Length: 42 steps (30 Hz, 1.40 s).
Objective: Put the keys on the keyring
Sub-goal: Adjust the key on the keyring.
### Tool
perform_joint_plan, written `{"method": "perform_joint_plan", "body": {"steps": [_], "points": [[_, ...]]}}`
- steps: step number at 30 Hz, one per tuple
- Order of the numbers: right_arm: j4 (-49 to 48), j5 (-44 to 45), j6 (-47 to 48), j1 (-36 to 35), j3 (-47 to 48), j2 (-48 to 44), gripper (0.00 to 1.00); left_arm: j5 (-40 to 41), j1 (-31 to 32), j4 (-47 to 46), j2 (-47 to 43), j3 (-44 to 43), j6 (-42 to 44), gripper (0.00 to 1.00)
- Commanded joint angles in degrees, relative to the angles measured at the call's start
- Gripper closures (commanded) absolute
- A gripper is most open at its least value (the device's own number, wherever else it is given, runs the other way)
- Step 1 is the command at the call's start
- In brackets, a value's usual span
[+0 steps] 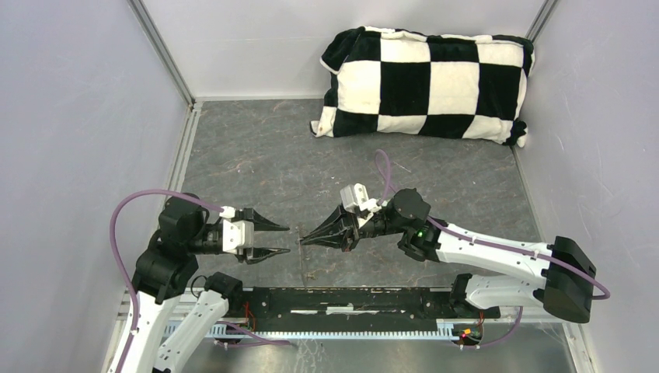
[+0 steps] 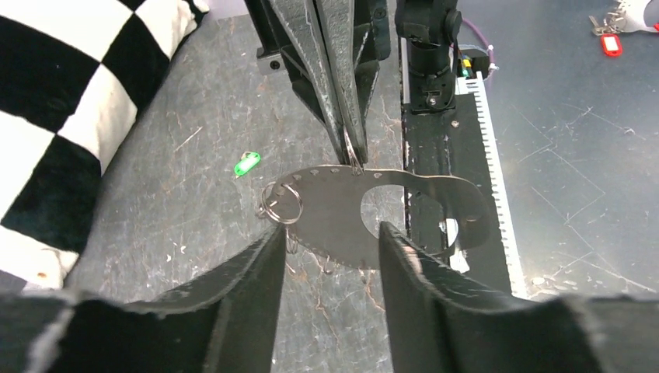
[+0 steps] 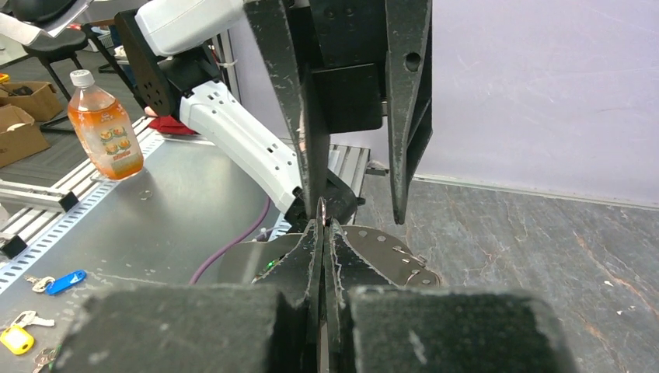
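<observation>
My right gripper [image 1: 305, 240] is shut on the keyring [image 2: 353, 158], a thin wire loop pinched at its fingertips [image 3: 322, 233]. The loop [image 3: 321, 211] shows only as a sliver. A flat grey metal plate [image 2: 334, 214] with holes along its edge hangs from the wire, and a small split ring [image 2: 281, 203] sits at its far end. The green-headed key [image 2: 247, 164] lies on the table beyond the plate. My left gripper [image 1: 280, 239] is open and empty, its jaws facing the plate [image 2: 326, 233]. No yellow-orange key shows on the table.
A black and white checked pillow [image 1: 427, 81] lies at the back right. Grey walls enclose the table [image 1: 256, 155]. Outside, a steel bench [image 3: 155, 202] holds an orange drink bottle [image 3: 105, 128] and spare keys with blue [image 3: 64, 281] and yellow [image 3: 15, 339] tags.
</observation>
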<state>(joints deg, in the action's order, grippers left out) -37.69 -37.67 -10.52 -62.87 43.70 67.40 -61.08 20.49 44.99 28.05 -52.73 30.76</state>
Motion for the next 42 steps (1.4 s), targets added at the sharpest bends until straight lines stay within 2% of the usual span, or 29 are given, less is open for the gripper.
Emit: {"method": "perform_joint_plan", "body": {"steps": [1,8,16,28,38,42], "points": [[-3.61,-1.15,0.27,0.17,0.63,0.53,0.99,-4.39,0.07,-2.15,0.82,-2.03,-1.89,0.50],[-0.59,0.90,2.03,-0.05,3.02,2.53,0.99,-5.61,0.05,-2.15,1.03,-1.68,-2.43,0.52],[-1.33,1.23,2.04,-0.37,4.43,4.21,0.99,-5.91,0.03,-2.24,0.60,-0.53,-2.57,0.54],[-1.65,0.84,1.99,-1.30,4.64,4.68,0.99,-1.10,0.07,-2.28,-0.16,1.49,-0.20,0.70],[-1.21,0.57,1.86,-1.96,5.67,5.86,0.99,-1.77,0.02,-2.14,1.30,1.16,0.28,0.76],[-0.98,0.50,2.11,-2.00,5.87,5.85,0.99,-1.61,0.06,-2.16,1.96,1.18,0.80,0.86]]}}
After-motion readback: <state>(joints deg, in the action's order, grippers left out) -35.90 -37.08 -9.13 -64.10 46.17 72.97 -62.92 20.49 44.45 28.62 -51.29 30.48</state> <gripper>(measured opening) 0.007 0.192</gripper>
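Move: Just beyond the left fingertips, about 3 cm to the left hand's right, 1 cm back and 2 cm higher, is the small metal ring pinched in the right fingers. For the right hand, the gap between the left fingers lies 3 cm to its left, 1 cm ahead and 2 cm below. The grey metal plate hangs from the small ring, its middle 3 cm back and 3 cm below it, level sideways; the big loops sit 4 cm ahead of the small ring and 2 cm below. Bringing the small ring into the half-open left fingers, the shut right hand keeps its pinch, dips nearly 3 cm while easing left, and ends some 2 cm left and 2 cm lower. The left hand draws back 1 cm, comes forward again and sinks slightly, narrowing its fingers around the ring until they are nearly shut; whether they already touch the ring can't be told. ##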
